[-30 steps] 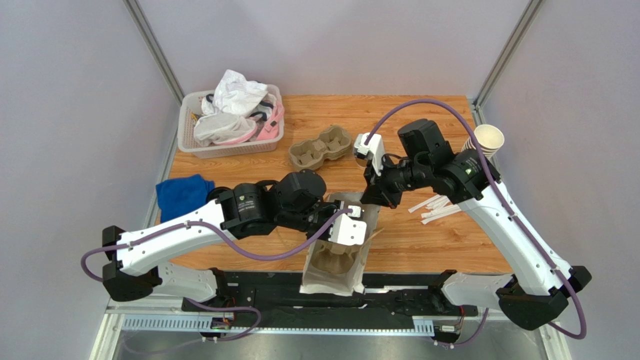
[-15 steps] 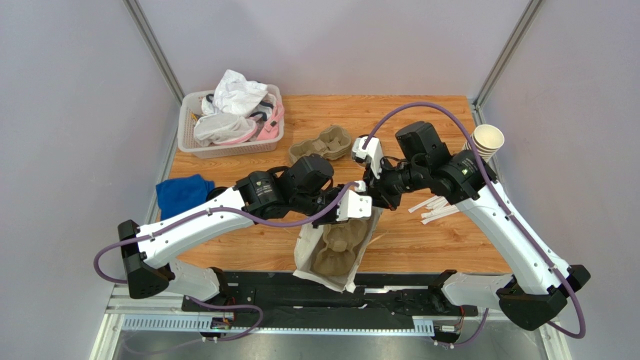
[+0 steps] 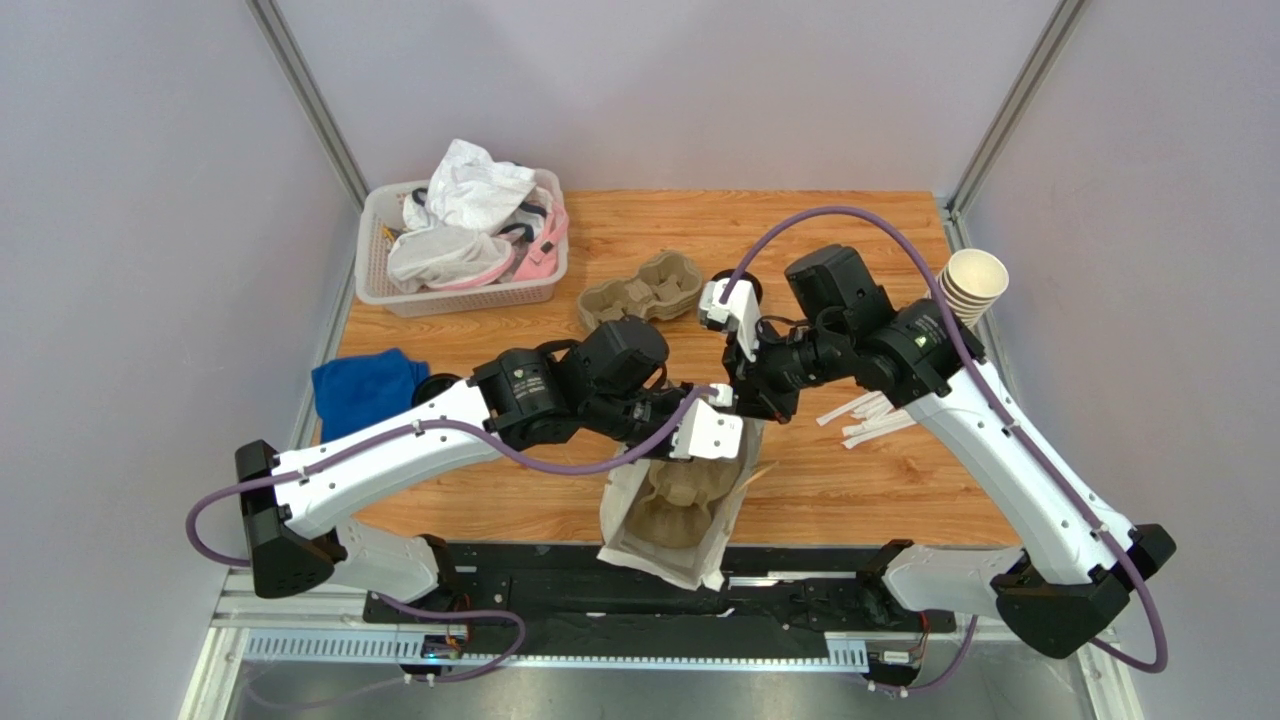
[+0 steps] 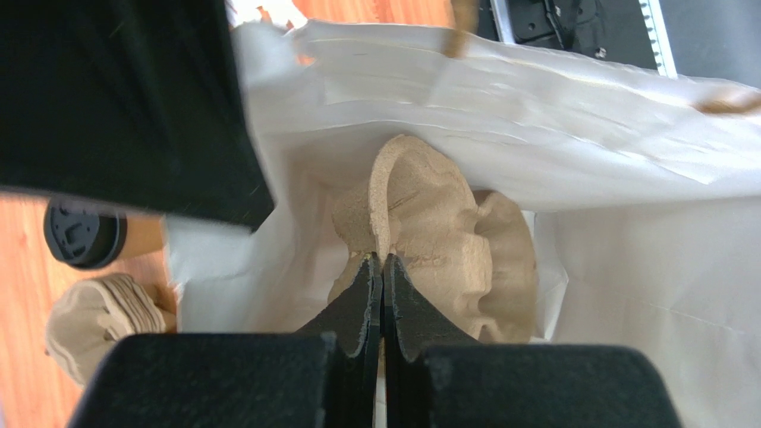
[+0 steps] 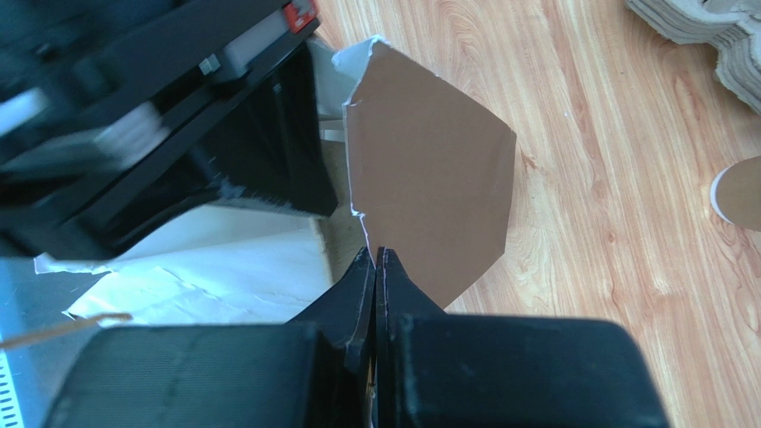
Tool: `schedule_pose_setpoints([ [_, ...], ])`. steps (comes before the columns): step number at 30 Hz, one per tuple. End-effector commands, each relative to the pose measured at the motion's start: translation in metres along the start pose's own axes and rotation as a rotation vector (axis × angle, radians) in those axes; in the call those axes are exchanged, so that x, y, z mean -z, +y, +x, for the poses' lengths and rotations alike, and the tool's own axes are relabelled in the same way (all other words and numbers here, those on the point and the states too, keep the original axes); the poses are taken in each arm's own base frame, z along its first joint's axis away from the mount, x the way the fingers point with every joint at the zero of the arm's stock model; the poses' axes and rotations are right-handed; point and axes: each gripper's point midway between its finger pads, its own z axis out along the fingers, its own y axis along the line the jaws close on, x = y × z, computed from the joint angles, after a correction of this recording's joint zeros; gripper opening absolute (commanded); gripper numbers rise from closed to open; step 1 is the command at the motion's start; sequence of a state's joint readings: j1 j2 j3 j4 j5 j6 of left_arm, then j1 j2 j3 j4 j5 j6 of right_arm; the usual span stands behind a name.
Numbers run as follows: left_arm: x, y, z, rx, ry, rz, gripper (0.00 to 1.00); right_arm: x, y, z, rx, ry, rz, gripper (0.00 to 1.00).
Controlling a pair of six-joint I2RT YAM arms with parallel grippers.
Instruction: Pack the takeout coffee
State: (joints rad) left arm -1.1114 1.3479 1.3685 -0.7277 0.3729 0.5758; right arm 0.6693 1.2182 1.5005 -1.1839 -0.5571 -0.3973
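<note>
A white paper bag (image 3: 639,528) lies open at the table's near edge. Inside it is a tan pulp cup carrier (image 3: 679,503), and my left gripper (image 4: 382,259) is shut on the carrier's (image 4: 464,259) rim. My right gripper (image 5: 375,254) is shut on the bag's brown-backed top edge (image 5: 429,178), holding the mouth up. In the top view it (image 3: 747,402) sits just behind the left one (image 3: 699,462). The takeout coffee (image 4: 82,234), black lid on a tan cup, shows on the wood at the left edge of the left wrist view, outside the bag (image 4: 536,116).
A second pulp carrier (image 3: 643,288) lies mid-table. A white basket (image 3: 376,288) full of cloths is at the back left, with a blue cloth (image 3: 361,387) in front of it. Stacked lidless cups (image 3: 974,282) and white stir sticks (image 3: 872,417) are at the right.
My left gripper sank a little into the bag. The bag's mouth shifted with it. Both grippers stayed shut.
</note>
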Motion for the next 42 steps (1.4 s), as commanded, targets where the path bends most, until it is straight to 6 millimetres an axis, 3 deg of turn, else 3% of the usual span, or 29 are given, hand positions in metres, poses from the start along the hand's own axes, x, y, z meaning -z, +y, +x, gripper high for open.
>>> schedule_pose_setpoints([
  [1, 0.010, -0.016, -0.021, -0.123, -0.029, 0.029, 0.00, -0.004, 0.005, -0.020, 0.041, -0.064, -0.047, 0.00],
  [7, 0.007, -0.014, -0.018, -0.118, -0.001, 0.030, 0.00, 0.000, 0.009, -0.024, 0.050, -0.080, -0.063, 0.00],
  [19, -0.005, -0.002, 0.009, -0.035, 0.064, -0.015, 0.00, 0.004, 0.014, -0.023, 0.066, -0.085, -0.073, 0.00],
  [20, -0.005, -0.001, 0.009, -0.039, 0.063, -0.022, 0.09, 0.003, 0.014, -0.023, 0.065, -0.085, -0.075, 0.00],
  [23, 0.000, 0.004, 0.002, -0.047, 0.031, -0.042, 0.34, 0.002, 0.013, -0.023, 0.064, -0.081, -0.076, 0.00],
  [25, 0.007, 0.006, -0.009, -0.064, -0.007, -0.052, 0.41, 0.001, 0.012, -0.022, 0.062, -0.075, -0.076, 0.00],
  [36, 0.049, 0.006, -0.061, -0.124, -0.163, -0.084, 0.54, -0.005, 0.007, -0.015, 0.047, -0.051, -0.064, 0.00],
  [42, 0.067, 0.002, -0.078, -0.176, -0.192, -0.093, 0.56, -0.008, -0.021, -0.015, -0.019, -0.039, 0.004, 0.00],
])
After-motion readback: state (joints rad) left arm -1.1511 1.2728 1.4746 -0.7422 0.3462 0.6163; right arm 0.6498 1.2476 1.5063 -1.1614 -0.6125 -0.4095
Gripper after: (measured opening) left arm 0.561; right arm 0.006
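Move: The left hand already holds the tilted cup carrier by its edge inside the paper bag; the bag floor it is bound for lies about 7 cm back, 3 cm left and some 20 cm below. From that hand, the lidded cup stands roughly 30 cm ahead and 6 cm right, and the carrier stack 27 cm ahead and 6 cm left, both about 20 cm lower. From the right hand, already pinching the bag's far rim, the bag floor is 10 cm back, 6 cm left, 22 cm down. Still pinching the cup carrier's edge, the left hand draws it back about 2 cm, then eases forward again and about 1 cm down into the bag; its fingers open to roughly half and let go, and the hand rises about 7 cm, its fingers tipping slightly towards level. The right fingers keep their pinch on the bag rim, shifting about 1 cm left. ##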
